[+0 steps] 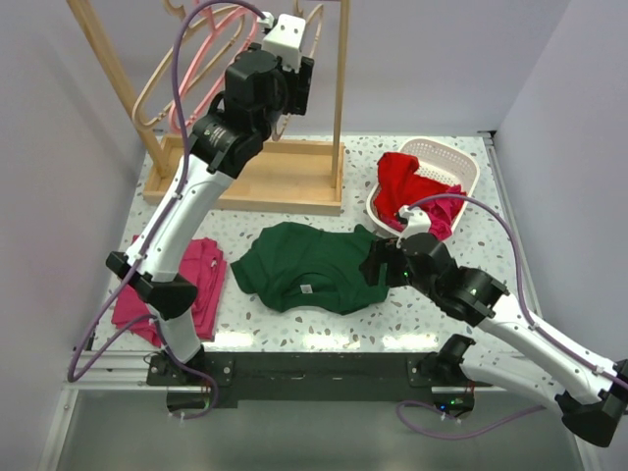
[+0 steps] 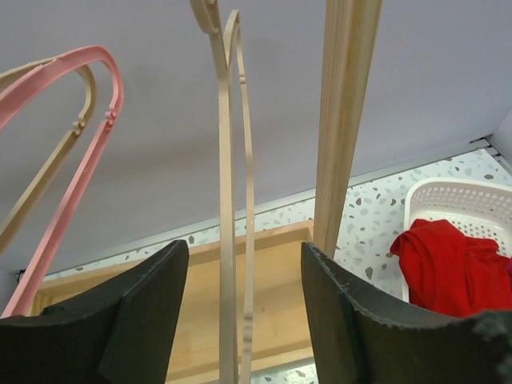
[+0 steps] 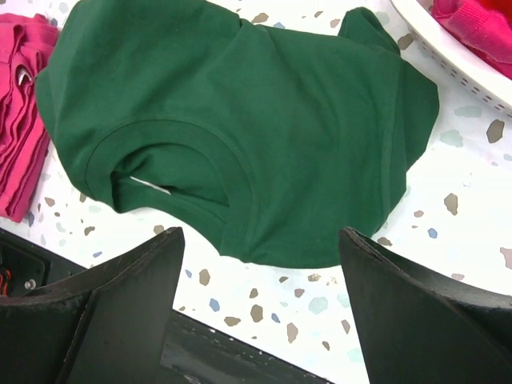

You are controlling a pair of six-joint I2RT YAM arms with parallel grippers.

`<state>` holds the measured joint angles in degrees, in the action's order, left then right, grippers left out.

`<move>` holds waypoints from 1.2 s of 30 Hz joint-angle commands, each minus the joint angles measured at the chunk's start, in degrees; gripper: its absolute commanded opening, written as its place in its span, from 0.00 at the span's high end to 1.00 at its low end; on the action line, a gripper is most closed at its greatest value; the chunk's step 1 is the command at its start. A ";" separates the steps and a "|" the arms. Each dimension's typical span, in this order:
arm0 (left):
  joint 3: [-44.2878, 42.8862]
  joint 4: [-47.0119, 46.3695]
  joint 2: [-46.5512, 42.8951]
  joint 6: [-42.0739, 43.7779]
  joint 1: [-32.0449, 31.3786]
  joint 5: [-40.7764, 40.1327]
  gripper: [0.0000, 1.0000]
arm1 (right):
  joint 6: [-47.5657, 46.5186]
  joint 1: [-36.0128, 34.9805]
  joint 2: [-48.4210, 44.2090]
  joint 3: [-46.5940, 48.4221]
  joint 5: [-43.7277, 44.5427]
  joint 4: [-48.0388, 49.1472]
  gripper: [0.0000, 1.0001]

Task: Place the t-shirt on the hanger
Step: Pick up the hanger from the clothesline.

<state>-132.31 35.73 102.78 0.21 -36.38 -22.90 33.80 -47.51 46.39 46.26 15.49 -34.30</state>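
The dark green t-shirt (image 1: pixel 304 267) lies flat on the table, with its collar and white label (image 3: pixel 149 185) towards the near edge. My right gripper (image 3: pixel 260 240) hovers open low over the shirt's near right edge, holding nothing; in the top view it sits at the shirt's right side (image 1: pixel 378 265). My left gripper (image 1: pixel 294 44) is raised to the rack. The pale wooden hanger (image 2: pixel 226 200) hangs edge-on between its open fingers (image 2: pixel 152 312), and neither pad touches it.
A pink hanger (image 2: pixel 100 120) and a beige hanger (image 2: pixel 40 180) hang to the left on the wooden rack, whose post (image 2: pixel 346 120) stands just right of the gripper. A white basket (image 1: pixel 446 157) holds a red garment (image 1: pixel 402 182). A folded magenta garment (image 1: pixel 191 285) lies left of the shirt.
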 commanded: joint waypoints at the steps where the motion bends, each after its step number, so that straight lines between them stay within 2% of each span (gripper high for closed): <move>1: -0.24 -1.80 -0.92 1.20 0.61 0.22 0.41 | -0.14 0.22 -0.42 0.85 0.07 -0.50 0.18; 9: 2.23 -3.03 -0.92 1.73 0.87 -1.71 0.49 | 0.39 0.13 -0.78 0.23 0.25 -0.76 0.18; 13: 4.16 -3.82 -1.27 1.37 0.87 -1.89 0.58 | 0.30 0.22 -0.34 0.50 0.16 -0.59 0.18; 19: 7.77 -5.75 -3.11 1.90 0.96 -1.80 0.66 | 0.39 0.22 0.54 0.32 -0.02 -0.06 0.18; 23: 8.73 -7.07 -4.16 2.17 0.96 -2.50 0.75 | 0.04 0.22 1.07 0.67 -0.11 0.12 0.18; 30: 11.02 -11.64 -6.19 3.31 0.96 -4.44 1.00 | -0.49 0.22 1.60 0.76 0.33 0.12 0.18; 36: 11.63 -14.63 -7.51 3.48 0.96 -5.14 1.00 | -0.84 0.22 2.47 0.76 0.69 0.55 0.18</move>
<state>-120.99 28.08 98.91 2.66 -35.77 -26.46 33.58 -47.51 48.31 46.26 15.51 -35.16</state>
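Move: The near arm of the beige hanger already stands between the left hand's open fingers, the part they will take lying about 2 cm below and 1 cm ahead. The pink hanger's middle is some 13 cm to the left and 8 cm ahead; the wooden post stands about 9 cm to the right and 8 cm ahead. From the right hand, that hanger arm lies roughly 24 cm ahead, 17 cm left and 26 cm higher. Down along the near arm of the beige hanger the left hand sinks about 5 cm, easing forward a little, then climbs back some 3 cm with a slight drift left. Its fingers close steadily through the sinking and the turn upward until they pinch the hanger between them; the wrist barely turns. ##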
